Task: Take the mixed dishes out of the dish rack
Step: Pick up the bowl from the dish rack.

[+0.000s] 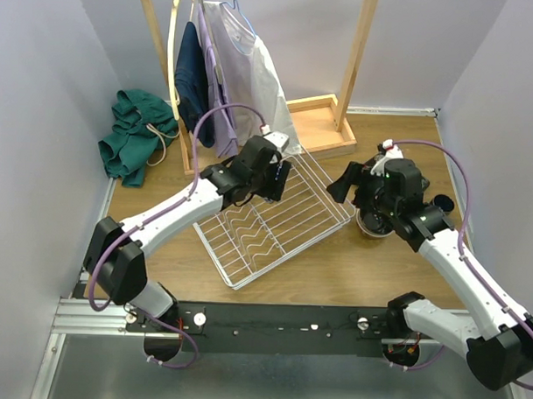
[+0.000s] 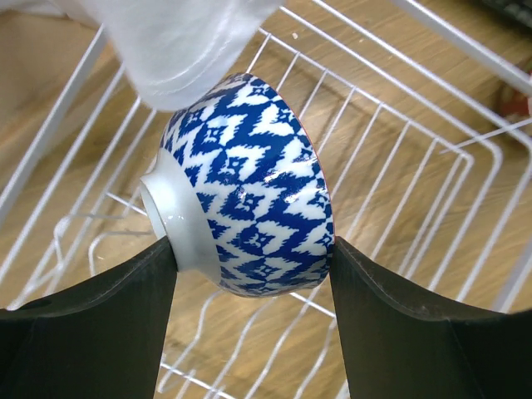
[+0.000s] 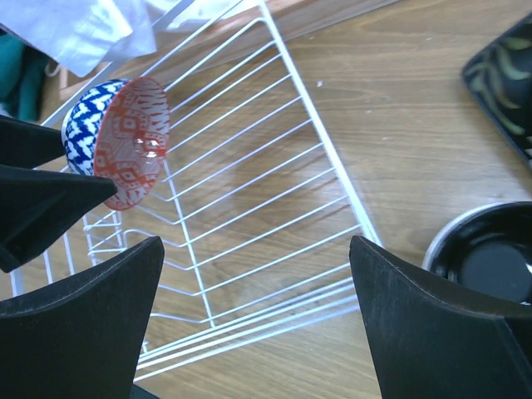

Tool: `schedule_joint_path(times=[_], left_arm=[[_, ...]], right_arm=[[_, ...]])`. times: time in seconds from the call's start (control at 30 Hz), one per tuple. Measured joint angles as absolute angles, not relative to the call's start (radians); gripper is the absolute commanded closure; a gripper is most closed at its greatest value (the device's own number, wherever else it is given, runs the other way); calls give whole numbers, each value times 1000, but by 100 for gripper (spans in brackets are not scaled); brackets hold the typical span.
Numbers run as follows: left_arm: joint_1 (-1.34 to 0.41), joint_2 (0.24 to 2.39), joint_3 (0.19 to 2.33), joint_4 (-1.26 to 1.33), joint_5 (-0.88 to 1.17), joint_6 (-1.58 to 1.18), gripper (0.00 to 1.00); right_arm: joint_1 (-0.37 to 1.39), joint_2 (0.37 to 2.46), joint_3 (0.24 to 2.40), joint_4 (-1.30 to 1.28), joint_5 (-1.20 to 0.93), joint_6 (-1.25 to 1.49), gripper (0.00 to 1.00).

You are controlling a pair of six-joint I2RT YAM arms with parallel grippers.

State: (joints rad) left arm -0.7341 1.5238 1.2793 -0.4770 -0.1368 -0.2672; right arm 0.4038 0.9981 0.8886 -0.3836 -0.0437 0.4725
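Note:
A blue-and-white patterned bowl (image 2: 249,191) with a red patterned inside (image 3: 133,145) lies on its side in the air, over the far-left part of the white wire dish rack (image 1: 256,238). My left gripper (image 2: 253,249) is shut on it, one finger against the foot and the other against the rim. My right gripper (image 3: 256,245) stands open with nothing between its fingers, above the rack's right rim (image 3: 320,125). No dishes show on the visible rack wires below the bowl (image 2: 432,150).
On the table right of the rack sit a dark bowl (image 3: 490,262), a black plate with yellow marks (image 3: 507,75) and a small blue cup (image 1: 441,204). Behind the rack stands a wooden clothes stand with hanging garments (image 1: 223,75). A green cloth (image 1: 133,134) lies at far left.

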Motion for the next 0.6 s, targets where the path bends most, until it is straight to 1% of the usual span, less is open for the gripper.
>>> schedule_joint_path(times=[0.33, 0.6], left_arm=[[-629, 1341, 1085, -300, 36, -526, 43], [-624, 1251, 967, -146, 146, -662, 42]], right_arm=[[404, 1102, 850, -229, -187, 546, 0], [404, 1209, 817, -81, -315, 630, 1]])
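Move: The left hand already holds the blue patterned bowl pinched just beyond its fingertips, clear of the dish rack; the open right gripper it faces is about 14 cm to its right, 3 cm nearer the base and 4 cm higher. The rack's middle lies some 8 cm back, 2 cm left and 14 cm below the left hand, the white shirt's hem about 7 cm ahead, straight on, slightly lower. From the right hand the bowl is about 14 cm left, 3 cm ahead and 5 cm lower, the stacked bowls roughly 7 cm back, 12 cm right and 18 cm below. The left hand keeps its hold on the bowl and carries it up about 4 cm and back some 3 cm over the rack, rolling about 30 degrees so that its left side sinks and the bowl's open side swings round towards the right gripper. Meanwhile the right hand, fingers staying wide open and touching nothing, comes in leftward about 6 cm and down about 3 cm towards the bowl, rolling the other way and turning slightly counter-clockwise. ##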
